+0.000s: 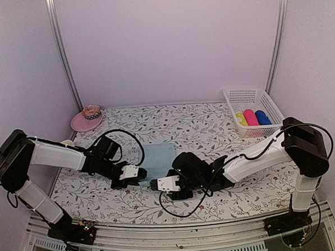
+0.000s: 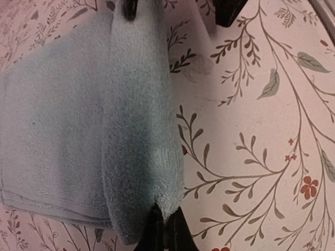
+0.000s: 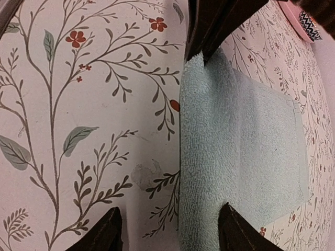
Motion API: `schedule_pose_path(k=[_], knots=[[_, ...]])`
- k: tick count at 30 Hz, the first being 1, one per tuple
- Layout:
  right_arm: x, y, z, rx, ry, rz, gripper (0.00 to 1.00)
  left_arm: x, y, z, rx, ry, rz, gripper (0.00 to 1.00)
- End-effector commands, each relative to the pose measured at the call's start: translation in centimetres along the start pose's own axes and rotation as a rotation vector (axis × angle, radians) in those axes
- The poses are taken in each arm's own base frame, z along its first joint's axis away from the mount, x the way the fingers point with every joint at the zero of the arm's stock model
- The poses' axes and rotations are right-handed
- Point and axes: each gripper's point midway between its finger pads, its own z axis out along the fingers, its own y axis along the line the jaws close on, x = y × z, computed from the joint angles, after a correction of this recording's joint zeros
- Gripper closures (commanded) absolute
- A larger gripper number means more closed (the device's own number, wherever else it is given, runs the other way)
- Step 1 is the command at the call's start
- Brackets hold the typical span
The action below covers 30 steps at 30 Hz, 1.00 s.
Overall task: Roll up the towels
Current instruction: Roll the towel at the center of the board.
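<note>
The pale aqua towel point(image 1: 159, 158) lies flat mid-table, its near edge turned over into a thick roll point(image 2: 138, 130). In the left wrist view my left gripper point(image 2: 166, 217) is shut on one end of that roll. In the top view it point(image 1: 141, 172) sits at the towel's near left corner. My right gripper point(image 3: 170, 225) is open at the roll's point(image 3: 207, 157) other end. One finger point(image 3: 238, 232) rests on the cloth and the other stands over bare table. From above the right gripper point(image 1: 155, 185) is at the towel's near edge. I see no royal blue towel lying on the table.
A white basket point(image 1: 231, 94) at the back right holds a yellow, a pink and a deep blue bundle. A pink plate with a patterned bowl on it sits at the back left by the wall. The floral tablecloth point(image 1: 212, 129) covers the table. Cables loop near both wrists.
</note>
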Motion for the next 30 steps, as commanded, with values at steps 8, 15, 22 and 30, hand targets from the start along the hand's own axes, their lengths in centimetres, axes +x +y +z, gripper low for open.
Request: schedule_pose_path(k=[8,15,22,30], knots=[[0.8,-1.7,2.4,0.104,0.075,-0.015,0.40,1.0,-1.6,0.2,0.082,0.020,-0.061,1.00],[1.9,-1.0,3.6,0.080,0.119,-0.025,0.55,1.1,-1.5,0.0,0.089,0.019,-0.063,1.00],[3.1,-0.9,4.6,0.047,0.174,0.016,0.76,1.2,-1.2,-0.5,0.079,0.017,-0.054,1.00],[1.7,1.1,3.9,-0.137,0.148,0.102,0.90,0.4,1.0,-2.5,-0.055,-0.013,-0.026,0.65]])
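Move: The right end of the light-blue towel's rolled near edge, which my open right hand is after, lies about 4 cm ahead of it, 1 cm left and 2 cm below. The towel's flat part is centred some 12 cm ahead, 6 cm left and 4 cm below that hand. My left fingers already pinch the roll's left end; from them the right end is about 12 cm to the right, level and at the same height. I push my open right hand forward nearly 4 cm, sinking about 2 cm and edging 2 cm left, so its fingers come around the right end of the towel's rolled edge, and close them to pinch it. My left hand keeps its pinch on the other end almost until the right has closed, then begins to open and lift, easing about 1 cm left. ##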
